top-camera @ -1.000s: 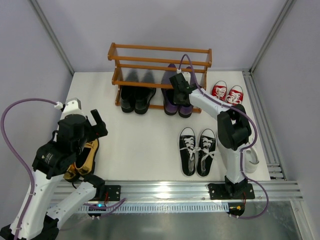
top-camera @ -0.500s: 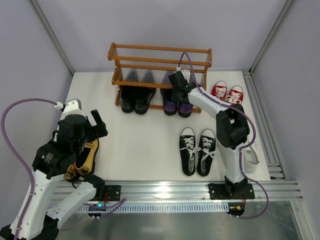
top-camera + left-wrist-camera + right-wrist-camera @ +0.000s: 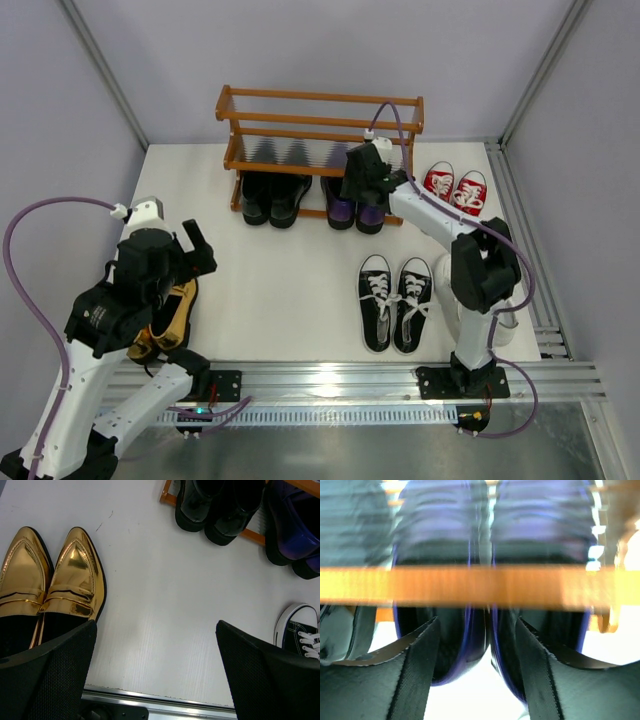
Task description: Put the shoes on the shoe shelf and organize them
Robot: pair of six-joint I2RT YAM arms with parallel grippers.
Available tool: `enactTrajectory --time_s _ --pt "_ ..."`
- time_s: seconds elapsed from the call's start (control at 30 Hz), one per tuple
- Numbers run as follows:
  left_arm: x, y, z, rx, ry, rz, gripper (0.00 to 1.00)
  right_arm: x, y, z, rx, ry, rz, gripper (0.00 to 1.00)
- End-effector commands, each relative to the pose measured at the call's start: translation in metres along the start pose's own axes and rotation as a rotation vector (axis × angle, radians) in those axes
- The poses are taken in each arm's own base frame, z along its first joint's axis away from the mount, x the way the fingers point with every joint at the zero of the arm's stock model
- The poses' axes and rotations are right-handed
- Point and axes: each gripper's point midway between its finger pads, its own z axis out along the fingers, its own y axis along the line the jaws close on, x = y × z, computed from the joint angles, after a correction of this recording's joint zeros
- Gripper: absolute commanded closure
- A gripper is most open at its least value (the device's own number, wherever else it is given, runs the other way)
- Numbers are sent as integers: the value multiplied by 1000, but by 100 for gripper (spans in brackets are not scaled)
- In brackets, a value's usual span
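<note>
The orange-brown shoe shelf (image 3: 320, 100) stands at the back of the table. On its lowest tier, heels toward me, sit the glossy black dress shoes (image 3: 268, 198) and the purple loafers (image 3: 345, 212). My right gripper (image 3: 364, 186) hovers over the purple loafers' heels, open. In the right wrist view its fingers (image 3: 415, 665) straddle the inner heel walls of both purple loafers (image 3: 450, 525) below a blurred shelf rail (image 3: 470, 585), gripping nothing. My left gripper (image 3: 155, 670) stands wide open and empty beside the gold loafers (image 3: 50, 590).
Black-and-white lace-up sneakers (image 3: 396, 300) lie on the table at centre right. Red sneakers (image 3: 455, 188) sit right of the shelf. A white sneaker (image 3: 505, 315) shows behind the right arm. The gold loafers (image 3: 170, 315) lie under the left arm.
The right gripper has opened and let go of the purple loafers, which now rest on the lowest tier. Its wrist rose slightly. The left arm has not moved.
</note>
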Motion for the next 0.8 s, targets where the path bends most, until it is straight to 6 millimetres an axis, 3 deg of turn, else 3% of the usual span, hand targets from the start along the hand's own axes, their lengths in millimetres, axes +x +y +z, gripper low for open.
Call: enactTrajectory --time_s 0.0,0.07,0.13,0.17,0.27,0.33,0.37,0.4,0.47,0.5,0.57,0.7,0.77 --pt "-9 -7 -4 34 -27 -29 0 -35 15 -45 -87 -123 65 35" --pt "-11 -9 -5 43 -36 -34 0 -41 21 -70 -121 -158 59 30" --pt "-13 -11 -4 49 -40 -38 0 -32 21 -83 -119 -154 25 25" --pt "-15 -12 -4 55 -46 -43 0 -39 20 -99 -130 -174 30 24" --pt "-16 -18 -2 74 -37 -44 0 -24 5 -120 -90 -141 -1 21" --pt "-14 -25 1 92 -22 -41 0 -9 -16 -140 -51 -126 1 16" --pt "-10 -28 4 102 -4 -40 0 10 -31 -139 -18 -92 -8 12" --pt "-10 -32 7 112 -1 -45 0 12 -47 -156 3 -100 30 9" --pt "-6 -38 12 131 18 -43 0 34 -78 -164 82 -72 53 4" --pt "-5 -40 15 136 16 -49 0 40 -99 -179 129 -76 64 0" --pt "-4 -46 19 150 28 -49 0 60 -128 -184 197 -46 139 0" --pt "-6 -54 24 176 29 -45 0 91 -165 -206 264 15 212 0" --pt "-7 -56 26 178 30 -35 0 97 -174 -213 273 15 224 0"
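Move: The black lace-up sneakers stand about 25 cm back from the right hand, 10 cm to its right and 10 cm lower. The purple loafers are on the shelf right at that hand, their middle some 6 cm ahead and 6 cm below. White sneakers stand about 19 cm to the right of the black pair, and the red pair is roughly 25 cm right of the hand and 5 cm ahead. From the left hand, the black sneakers are some 42 cm right, 2 cm ahead and 25 cm down. The purple loafers stay on the shelf as the right hand backs away, rising about 9 cm, then swings back and right with a shallow descent towards the black sneakers, some 22 cm back and 14 cm right overall. Its part-open fingers spread fully and the wrist turns roughly 15 degrees clockwise late on. The left hand, still wide open, drifts a few centimetres right and forward, away from the gold loafers. ##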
